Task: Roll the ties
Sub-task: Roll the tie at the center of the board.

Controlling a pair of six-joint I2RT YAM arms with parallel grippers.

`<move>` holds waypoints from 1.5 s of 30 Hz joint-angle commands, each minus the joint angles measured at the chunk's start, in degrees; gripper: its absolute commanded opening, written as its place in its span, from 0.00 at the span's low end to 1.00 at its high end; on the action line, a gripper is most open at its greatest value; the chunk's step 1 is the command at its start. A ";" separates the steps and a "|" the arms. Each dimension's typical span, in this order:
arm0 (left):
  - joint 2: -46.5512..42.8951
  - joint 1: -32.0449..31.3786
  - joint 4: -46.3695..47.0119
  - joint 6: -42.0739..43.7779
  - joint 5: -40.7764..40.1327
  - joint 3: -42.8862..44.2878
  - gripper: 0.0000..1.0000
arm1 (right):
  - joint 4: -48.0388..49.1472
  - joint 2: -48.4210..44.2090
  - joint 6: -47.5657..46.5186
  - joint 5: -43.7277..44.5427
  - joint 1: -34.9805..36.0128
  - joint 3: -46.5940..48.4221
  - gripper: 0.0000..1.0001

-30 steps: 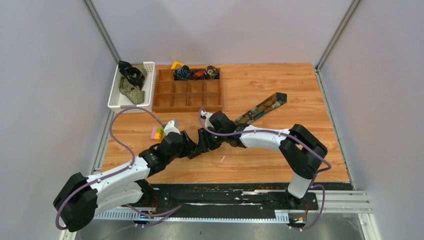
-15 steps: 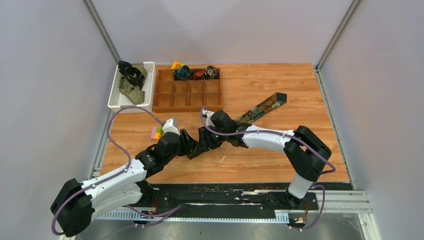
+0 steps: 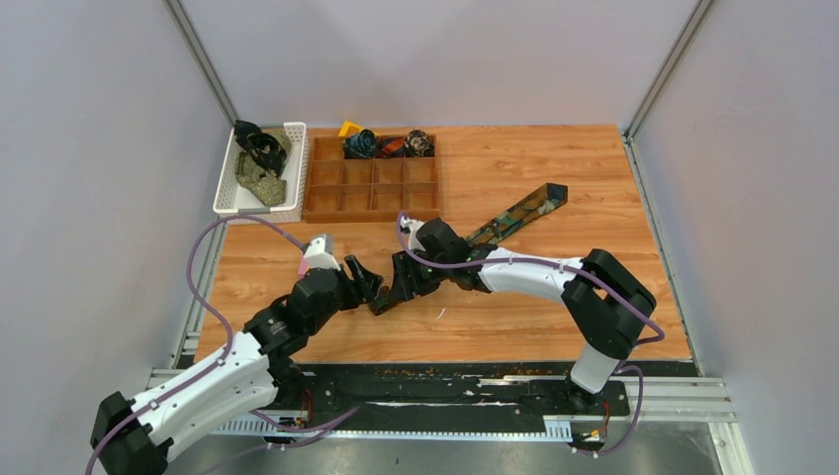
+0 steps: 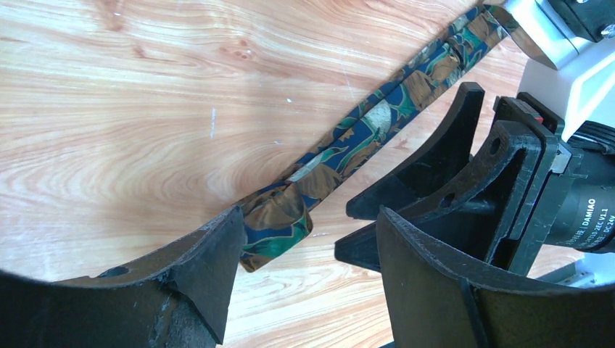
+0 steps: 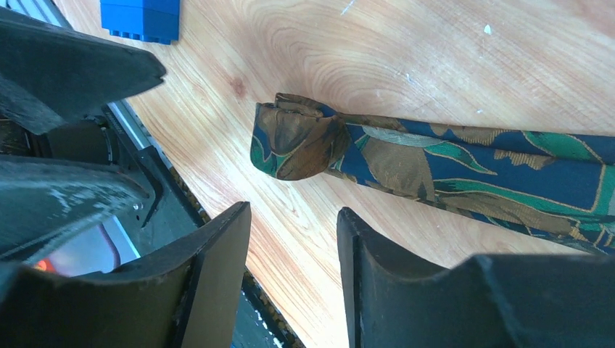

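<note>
A long tie (image 3: 514, 216) with a blue, green and brown pattern lies diagonally on the wooden table. Its narrow end is curled into a small roll (image 5: 296, 138) that rests on the wood. In the left wrist view the roll (image 4: 279, 226) lies beside the tip of one finger (image 4: 210, 254), and nothing pinches it. My left gripper (image 4: 308, 217) (image 3: 368, 280) is open wide. My right gripper (image 5: 294, 212) (image 3: 388, 297) is open just short of the roll, with only bare wood between its fingers. The two grippers face each other closely.
A white basket (image 3: 226, 198) at the back left holds loose ties (image 3: 259, 168). Beside it a wooden divided tray (image 3: 371, 193) has three rolled ties (image 3: 394, 145) in its back row. A yellow block (image 3: 348, 129), a pink block (image 3: 303, 265) and a blue block (image 5: 141, 18) lie about.
My left gripper has opened wider and let go of the rolled end, and the left arm has drawn back to the left. The right arm has hardly moved.
</note>
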 commanded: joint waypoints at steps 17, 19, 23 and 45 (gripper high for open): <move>-13.86 0.00 -16.00 -1.00 -4.71 -3.04 0.73 | -7.01 8.56 -1.70 4.47 2.16 13.99 0.38; -14.19 0.00 -16.17 -1.18 -4.61 -3.30 0.73 | -7.39 9.21 -1.81 4.48 2.18 14.31 0.36; -14.23 0.00 -16.13 -1.37 -4.11 -3.74 0.72 | -8.14 10.16 -2.12 4.56 2.17 14.48 0.32; -6.64 0.00 -3.61 -3.74 1.42 -8.05 0.70 | -7.15 14.34 -4.34 4.73 -0.18 12.55 0.11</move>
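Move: The tie's rolled end lies about 3 cm to the right hand's left, some 1 cm ahead and 4 cm below. From the roll, the blue block sits about 16 cm left and 2 cm back, the pink block some 15 cm left and 8 cm farther out. From the left hand the roll is about 2 cm ahead, 1 cm right and 9 cm below. The right hand hops forward-left, sinks about 6 cm and pinches the roll while the left draws back-left, lowering. ##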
